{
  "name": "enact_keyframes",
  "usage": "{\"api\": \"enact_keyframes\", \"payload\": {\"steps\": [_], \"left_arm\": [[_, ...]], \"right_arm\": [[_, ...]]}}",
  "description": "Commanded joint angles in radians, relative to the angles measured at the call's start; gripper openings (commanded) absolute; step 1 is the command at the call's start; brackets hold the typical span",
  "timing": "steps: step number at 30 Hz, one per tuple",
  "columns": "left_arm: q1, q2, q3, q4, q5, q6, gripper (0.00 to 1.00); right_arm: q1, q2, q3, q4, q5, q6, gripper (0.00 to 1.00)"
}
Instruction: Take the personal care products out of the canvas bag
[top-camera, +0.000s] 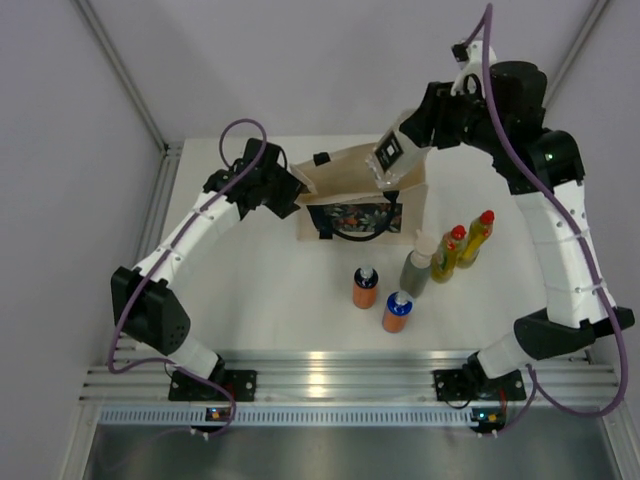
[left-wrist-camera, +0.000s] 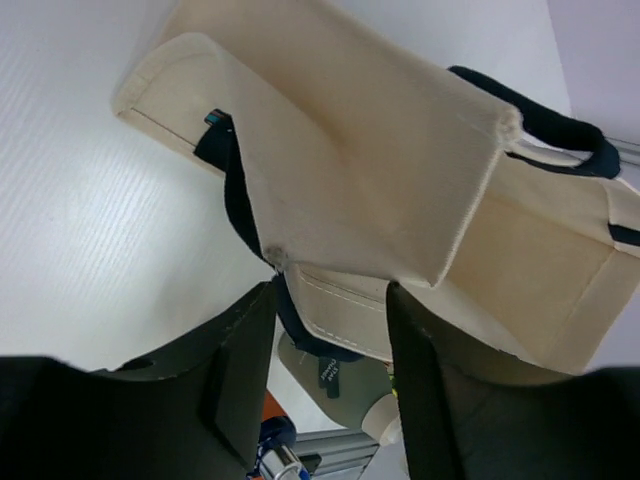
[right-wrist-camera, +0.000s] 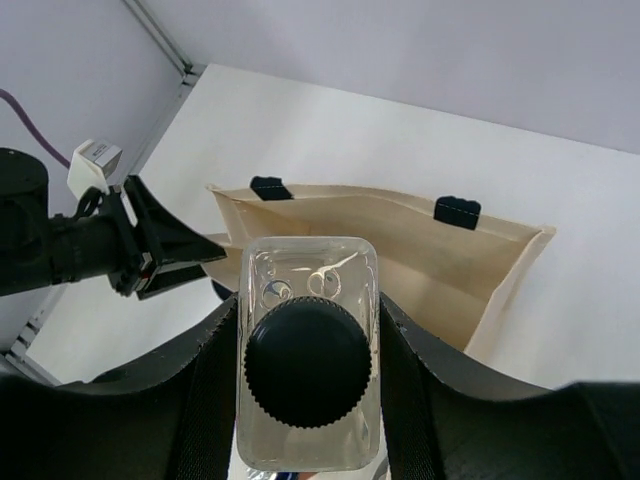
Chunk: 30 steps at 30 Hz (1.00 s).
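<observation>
The canvas bag (top-camera: 350, 180) stands at the back of the table, mouth up, its floral panel facing the arms. My right gripper (top-camera: 392, 160) hangs above its right end, shut on a pale bottle (right-wrist-camera: 308, 270) with a dark cap. My left gripper (left-wrist-camera: 332, 300) is at the bag's left end. Its fingers stand apart, with the bag's (left-wrist-camera: 380, 150) rim and black handle in the gap. In front of the bag stand two orange bottles (top-camera: 365, 288) (top-camera: 397, 312), a grey-green bottle (top-camera: 417, 268) and two yellow bottles (top-camera: 447, 252) (top-camera: 477, 237). The bag's inside is hidden.
An aluminium rail (top-camera: 320, 375) carrying both arm bases runs along the near edge. Grey walls with slanted frame posts (top-camera: 125, 70) close in the table at the left, right and back. The five standing bottles crowd the centre-right, just below the bag.
</observation>
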Motion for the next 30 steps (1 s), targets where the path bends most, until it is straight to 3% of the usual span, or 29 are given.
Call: {"api": "enact_keyframes", "payload": {"steps": [1, 4, 12, 14, 26, 30], "left_arm": [[0.004, -0.008, 0.071, 0.002, -0.008, 0.034, 0.54], [0.006, -0.016, 0.091, 0.004, -0.011, 0.046, 0.68], [0.006, -0.074, 0.173, 0.001, -0.031, 0.132, 0.86], [0.006, -0.086, 0.198, 0.001, -0.034, 0.190, 0.99], [0.004, -0.227, 0.281, 0.001, -0.074, 0.440, 0.99], [0.006, -0.238, 0.269, 0.001, -0.053, 0.543, 0.99]], "right_arm": [[-0.035, -0.089, 0.057, 0.112, 0.004, 0.045, 0.00], [-0.053, -0.101, 0.022, 0.113, 0.010, 0.043, 0.00], [-0.162, -0.138, 0.000, 0.100, 0.094, 0.033, 0.00], [-0.190, -0.147, -0.007, 0.100, 0.107, 0.039, 0.00], [-0.349, -0.170, -0.131, 0.112, 0.349, 0.036, 0.00], [-0.437, -0.165, -0.211, 0.193, 0.294, 0.022, 0.00]]}}
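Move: Right hand: it already holds the clear bottle above the bag's mouth. The free table right of the yellow bottles lies about 22 cm to its right, level ahead and some 44 cm below. The canvas bag's middle is roughly 9 cm ahead and 12 cm left, the farther yellow bottle 4 cm back and 16 cm right, the nearer one 9 cm back and 9 cm right. Left hand: at the bag's left rim, bag's middle about 18 cm right, 6 cm ahead, 11 cm lower. Sideways to its right, after a small rise, the right hand swings the clear bottle about 19 cm away from the bag towards the free table, turning clockwise some 35 degrees, keeping its grip, and sinking a few centimetres at the end. Upward, slowly then faster, the left hand leaves the bag's rim by about 18 cm, its half-open fingers spreading fully and tilting up, and finally draws back and left. ##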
